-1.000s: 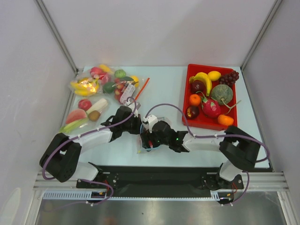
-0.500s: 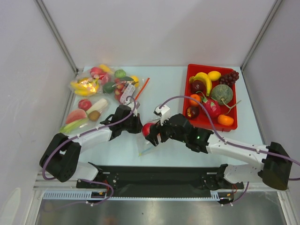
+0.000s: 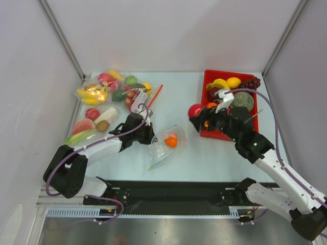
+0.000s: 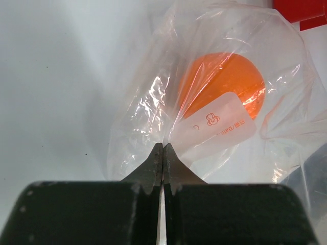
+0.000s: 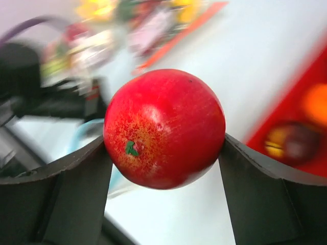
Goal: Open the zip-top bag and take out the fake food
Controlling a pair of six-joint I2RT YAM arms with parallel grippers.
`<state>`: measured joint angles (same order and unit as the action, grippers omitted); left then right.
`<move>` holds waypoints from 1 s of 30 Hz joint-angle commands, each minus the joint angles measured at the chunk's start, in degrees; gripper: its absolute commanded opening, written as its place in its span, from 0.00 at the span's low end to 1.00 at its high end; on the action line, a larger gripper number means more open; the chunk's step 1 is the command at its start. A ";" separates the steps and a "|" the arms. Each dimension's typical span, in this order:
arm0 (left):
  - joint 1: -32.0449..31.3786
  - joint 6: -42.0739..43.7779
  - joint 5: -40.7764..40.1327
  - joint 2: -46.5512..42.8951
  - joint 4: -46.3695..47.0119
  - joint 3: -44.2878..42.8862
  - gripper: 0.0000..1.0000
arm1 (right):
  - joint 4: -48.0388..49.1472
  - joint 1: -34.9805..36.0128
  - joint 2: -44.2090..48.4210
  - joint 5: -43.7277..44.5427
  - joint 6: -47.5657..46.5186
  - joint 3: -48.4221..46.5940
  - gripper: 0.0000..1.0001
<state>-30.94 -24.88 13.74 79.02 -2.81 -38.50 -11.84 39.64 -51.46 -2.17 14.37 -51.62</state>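
Observation:
The clear zip-top bag [image 3: 164,144] lies on the table near the front middle, with one orange fake fruit [image 3: 171,141] inside it. My left gripper [image 3: 150,137] is shut on the bag's left edge. In the left wrist view its tips [image 4: 163,146] pinch the crinkled plastic [image 4: 148,102], and the orange fruit [image 4: 225,84] sits behind a white label. My right gripper [image 3: 196,113] is shut on a red fake fruit [image 3: 194,110] and holds it in the air beside the red tray's left rim. The right wrist view shows the red fruit [image 5: 163,127] wedged between both fingers [image 5: 76,178].
A red tray [image 3: 208,74] at the right holds bananas, grapes, a dragon fruit and other fruit. Several filled clear bags [image 3: 110,92] lie at the back left, next to an orange-red stick [image 3: 156,96]. The enclosure walls close in on both sides.
My right gripper has carried the red fruit away from the bag, up and to the right, as far as the red tray. The bag stays down with the orange fruit inside. The left gripper has not moved.

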 commanded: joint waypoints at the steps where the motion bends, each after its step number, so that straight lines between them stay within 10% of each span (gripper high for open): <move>1: 0.53 1.51 -0.11 -0.10 0.08 -2.37 0.00 | -9.86 -10.69 -0.47 -1.77 -1.54 -1.82 0.34; 8: 0.53 2.03 0.06 0.17 0.00 -2.37 0.00 | -14.89 -30.47 -5.22 -11.00 -1.28 2.47 0.31; 30: 1.23 2.56 0.24 0.87 -0.18 -1.93 0.00 | -8.82 -34.80 -18.06 -5.82 -2.77 5.30 0.31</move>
<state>-30.37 -23.79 13.76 79.44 -3.62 -38.76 -23.00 5.41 -68.05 -9.28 12.80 -45.87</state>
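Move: Ahead and to the right of the right hand, which holds the red fruit in the air, the open spot at the red tray's near edge lies about 8 cm forward, 16 cm right and 24 cm down. The dark fruit is some 12 cm forward and 8 cm right, the dragon fruit 15 forward and 18 right, the tray orange 8 forward and 26 right, all similarly low. From the left hand, shut on the bag, that spot is roughly 36 cm right, 6 forward and slightly lower. Sweeping fast to the right, about 16 cm in all and some 6 cm forward, the right hand carries the red fruit from over the bare table to the tray's near edge, then sinks more steeply, about 17 cm in total. On the way the wrist tips some 30 degrees downward and turns clockwise; the fingers keep their hold. ##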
